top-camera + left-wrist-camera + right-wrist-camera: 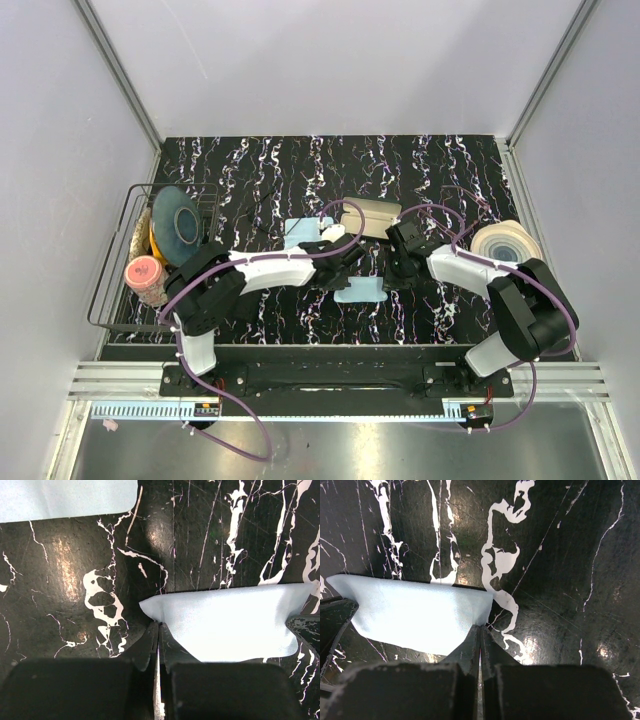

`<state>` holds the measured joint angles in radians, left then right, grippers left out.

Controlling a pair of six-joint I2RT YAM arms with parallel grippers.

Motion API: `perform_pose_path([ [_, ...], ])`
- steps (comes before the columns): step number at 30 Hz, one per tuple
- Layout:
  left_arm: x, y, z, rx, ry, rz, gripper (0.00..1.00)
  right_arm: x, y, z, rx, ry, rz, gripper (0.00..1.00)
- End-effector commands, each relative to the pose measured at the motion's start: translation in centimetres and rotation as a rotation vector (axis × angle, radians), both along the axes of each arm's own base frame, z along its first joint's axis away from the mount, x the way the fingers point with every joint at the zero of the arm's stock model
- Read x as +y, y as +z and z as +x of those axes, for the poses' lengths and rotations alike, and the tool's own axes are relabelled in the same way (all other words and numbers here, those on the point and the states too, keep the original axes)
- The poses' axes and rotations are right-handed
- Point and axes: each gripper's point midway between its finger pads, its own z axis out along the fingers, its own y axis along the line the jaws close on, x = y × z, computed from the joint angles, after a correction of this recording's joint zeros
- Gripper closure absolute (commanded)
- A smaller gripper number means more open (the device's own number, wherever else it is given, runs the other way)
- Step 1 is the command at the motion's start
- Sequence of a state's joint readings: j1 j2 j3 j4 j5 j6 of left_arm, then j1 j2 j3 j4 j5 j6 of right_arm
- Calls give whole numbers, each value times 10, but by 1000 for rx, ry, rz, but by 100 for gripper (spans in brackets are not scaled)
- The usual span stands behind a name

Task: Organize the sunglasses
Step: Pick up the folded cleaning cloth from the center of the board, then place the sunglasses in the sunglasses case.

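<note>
A light blue cleaning cloth (360,292) hangs stretched between my two grippers over the middle of the black marble table (250,170). My left gripper (158,625) is shut on the cloth's (225,625) left corner. My right gripper (480,627) is shut on the cloth's (415,617) right corner. In the top view the left gripper (345,268) and the right gripper (393,276) face each other. A beige glasses case (368,218) lies just behind them. Dark sunglasses seem to lie on the table behind the left arm.
A second light blue cloth (300,232) lies behind the left arm and shows in the left wrist view (65,497). A wire basket (118,270) at the left holds discs and a pink item. A round beige dish sits at the right.
</note>
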<state>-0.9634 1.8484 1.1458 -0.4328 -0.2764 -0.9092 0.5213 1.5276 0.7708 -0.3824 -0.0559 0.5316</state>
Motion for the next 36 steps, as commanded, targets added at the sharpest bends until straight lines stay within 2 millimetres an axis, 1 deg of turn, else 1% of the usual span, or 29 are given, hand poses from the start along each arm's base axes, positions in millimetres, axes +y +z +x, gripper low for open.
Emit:
perform_pose_path([
  [1, 16, -21, -13, 64, -33, 99, 100, -1, -8, -6, 9, 6, 7, 100],
  [3, 14, -15, -9, 54, -46, 90, 100, 0, -4, -4, -15, -6, 20, 100],
  [5, 12, -6, 2, 32, -44, 65, 100, 2, 3, 1, -44, -14, 34, 100],
  [8, 6, 15, 17, -15, -63, 16, 100, 5, 16, 11, -82, -36, 52, 100],
  [10, -3, 33, 30, -54, -96, -25, 100, 9, 28, 19, -119, -45, 67, 100],
  [11, -5, 37, 34, -61, -102, -29, 100, 10, 32, 22, -129, -55, 75, 100],
  [12, -7, 40, 38, -67, -116, -25, 100, 14, 42, 31, -157, -61, 87, 100],
  [13, -11, 49, 46, -86, -116, -40, 100, 15, 47, 35, -169, -64, 92, 100],
  [14, -12, 49, 50, -85, -116, -39, 100, 17, 53, 40, -182, -65, 94, 100],
  [15, -13, 53, 54, -91, -122, -45, 100, 21, 65, 49, -210, -71, 104, 100],
  [16, -13, 60, 64, -104, -112, -60, 100, 22, 66, 52, -206, -71, 101, 100],
  [17, -14, 63, 69, -108, -115, -69, 100, 21, 70, 59, -226, -84, 89, 100],
  [18, -15, 65, 73, -111, -123, -75, 100, 24, 79, 67, -249, -88, 93, 100],
  [19, -15, 73, 82, -126, -119, -90, 100, 26, 78, 71, -248, -87, 90, 100],
  [20, -15, 76, 87, -131, -121, -96, 100, 28, 81, 76, -257, -85, 89, 100],
  [21, -15, 77, 91, -133, -138, -99, 100, 30, 90, 85, -279, -91, 91, 100],
  [22, -15, 85, 100, -147, -134, -110, 100, 31, 87, 88, -273, -91, 77, 100],
  [23, -16, 89, 105, -154, -136, -115, 100, 31, 89, 93, -281, -92, 70, 100],
  [24, -12, 88, 111, -153, -137, -110, 100, 32, 97, 101, -303, -100, 63, 100],
  [25, -14, 95, 117, -167, -136, -119, 100, 33, 95, 105, -303, -103, 54, 100],
  [27, -9, 95, 127, -165, -135, -116, 100, 32, 101, 116, -324, -117, 45, 100],
  [28, -10, 100, 133, -175, -136, -126, 100, 32, 99, 120, -321, -120, 34, 100],
  [29, -11, 99, 136, -171, -143, -128, 100, 33, 104, 126, -334, -125, 38, 100],
  [30, -9, 100, 140, -173, -151, -131, 100, 30, 103, 130, -336, -137, 30, 100],
  [31, -11, 106, 146, -188, -155, -141, 100, 30, 102, 133, -335, -143, 27, 100],
  [32, -13, 103, 149, -183, -163, -139, 100, 28, 101, 136, -335, -148, 20, 100],
  [33, -13, 104, 152, -187, -175, -142, 100, 28, 104, 141, -345, -156, 19, 100],
  [34, -15, 110, 159, -200, -176, -152, 100, 25, 100, 144, -341, -165, 9, 100],
  [36, -17, 106, 163, -182, -187, -158, 100, 24, 102, 151, -346, -169, 8, 100],
])
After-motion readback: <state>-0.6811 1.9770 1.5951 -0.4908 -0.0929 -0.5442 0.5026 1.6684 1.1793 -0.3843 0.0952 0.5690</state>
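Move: The folded cleaning cloth is already pinched at both ends on the table, its middle about 5 cm right of the left hand and 6 cm left of the right hand. The open glasses case lies some 18 cm ahead and 8 cm right of the left hand, or 18 cm ahead and 4 cm left of the right hand, nearly level with both. The other flat cloth is roughly 13 cm ahead and 7 cm left of the left hand. The folded cloth is kept pinched at its two ends while both hands, after a brief hold, carry it forward some 12 to 15 cm and up about 9 cm towards the open glasses case, the climb flattening out at the end. The right hand also comes about 3.5 cm left and tips its fingers forward some 15 degrees, narrowing the span between the hands. ##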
